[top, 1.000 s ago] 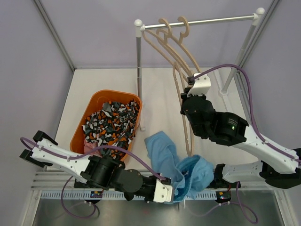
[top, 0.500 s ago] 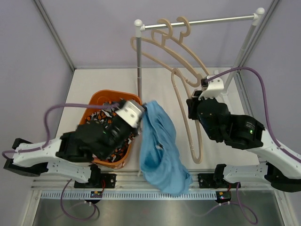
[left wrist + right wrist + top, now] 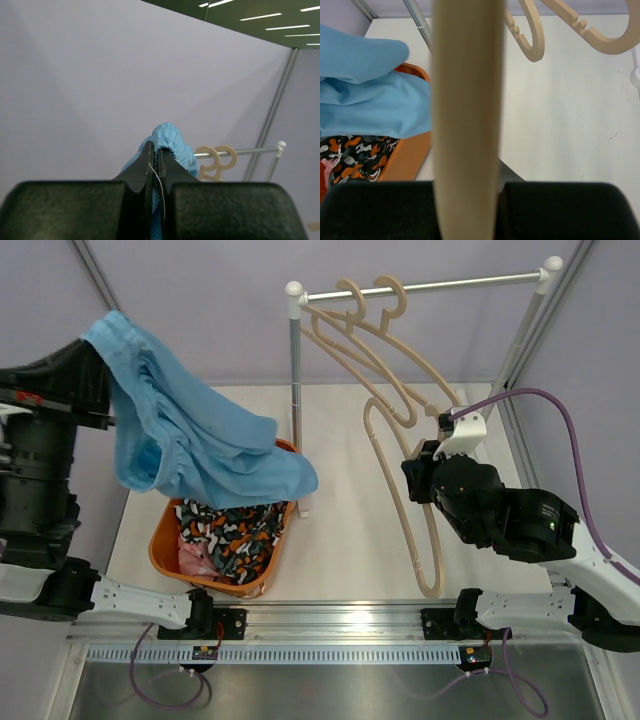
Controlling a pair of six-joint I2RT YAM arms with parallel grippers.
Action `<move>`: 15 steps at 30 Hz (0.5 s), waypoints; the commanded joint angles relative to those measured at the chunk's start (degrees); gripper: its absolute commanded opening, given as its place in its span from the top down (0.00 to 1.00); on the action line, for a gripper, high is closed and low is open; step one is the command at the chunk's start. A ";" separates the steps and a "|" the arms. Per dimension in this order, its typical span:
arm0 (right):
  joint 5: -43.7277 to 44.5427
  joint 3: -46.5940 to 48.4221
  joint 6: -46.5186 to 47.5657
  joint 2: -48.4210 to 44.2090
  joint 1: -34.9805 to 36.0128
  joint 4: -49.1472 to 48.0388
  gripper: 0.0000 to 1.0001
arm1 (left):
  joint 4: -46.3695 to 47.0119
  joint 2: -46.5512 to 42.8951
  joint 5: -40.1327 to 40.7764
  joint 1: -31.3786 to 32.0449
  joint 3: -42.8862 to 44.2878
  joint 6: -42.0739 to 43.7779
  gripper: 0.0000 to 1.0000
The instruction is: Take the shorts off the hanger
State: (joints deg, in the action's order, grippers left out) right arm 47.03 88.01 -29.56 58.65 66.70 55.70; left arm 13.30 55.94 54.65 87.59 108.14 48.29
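The light blue shorts [image 3: 200, 445] hang high at the left, above the orange basket [image 3: 160, 545]. My left gripper [image 3: 156, 155] is shut on their gathered waistband [image 3: 172, 145], a white thread between the jaws. A bare beige hanger [image 3: 415, 530] is off the rail [image 3: 430, 285]. My right gripper [image 3: 467, 185] is shut on this hanger's bar [image 3: 465, 100]. In the basket lie the black, orange and white shorts [image 3: 235, 525] and a bit of the pink pair [image 3: 195, 558].
Two other beige hangers hang on the rail. The rack's left post [image 3: 296, 400] stands just right of the basket, and its right post [image 3: 515, 345] rises behind my right arm. Grey walls close in left, right and back.
My left arm has swung the blue shorts from the table's front edge up and left, above the basket. My right gripper has shifted slightly right with the hanger.
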 commanded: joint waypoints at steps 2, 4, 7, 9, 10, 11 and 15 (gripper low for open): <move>-0.71 -0.20 -1.20 -0.38 -0.34 -0.60 1.00 | 6.65 -1.27 1.59 -0.05 -12.14 5.32 1.00; -0.88 -0.12 -1.29 -0.29 -0.25 -0.24 1.00 | 6.13 -3.64 2.38 -0.14 -16.79 3.13 1.00; -0.88 -0.38 -1.46 -0.56 -0.25 0.11 1.00 | 4.72 -6.98 3.70 -0.14 -22.07 -1.00 1.00; -1.23 -0.47 -1.73 -0.91 -0.25 0.02 1.00 | 4.98 -8.74 5.37 -0.32 -28.40 -3.45 1.00; -1.41 -0.55 -1.64 -1.00 -0.25 0.02 1.00 | 4.55 -10.14 5.99 -0.93 -30.42 -4.86 1.00; -1.93 -0.56 -1.38 -1.00 -0.25 -0.07 1.00 | 2.71 -11.02 7.30 -1.45 -34.10 -6.35 1.00; -2.73 0.06 -1.11 -1.08 -0.25 0.89 1.00 | -8.67 -15.50 9.95 -7.16 -41.42 -24.04 1.00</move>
State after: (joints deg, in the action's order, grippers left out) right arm 45.19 87.44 -30.06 58.41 66.70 56.49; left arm 10.22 44.18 61.30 83.53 69.38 39.31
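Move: The orange bin under the blue shorts you still hold has its middle about 60 cm below the left hand and some 9 cm ahead, with hardly any sideways offset; the camouflage shorts lie in it. The rack's left post stands roughly 26 cm ahead of the left hand and 15 cm to its right, its middle some 43 cm lower. From the right hand, the bin is about 42 cm left, 5 cm ahead and 32 cm down. Bring the left gripper down towards the orange bin, some 18 cm and gathering speed, while carrying it about 8 cm to the right over the first part. Keep the fingers shut on the blue shorts' waistband, and roll the wrist some 20 degrees, left side up, letting the upward-pointing fingers tip down a little. ##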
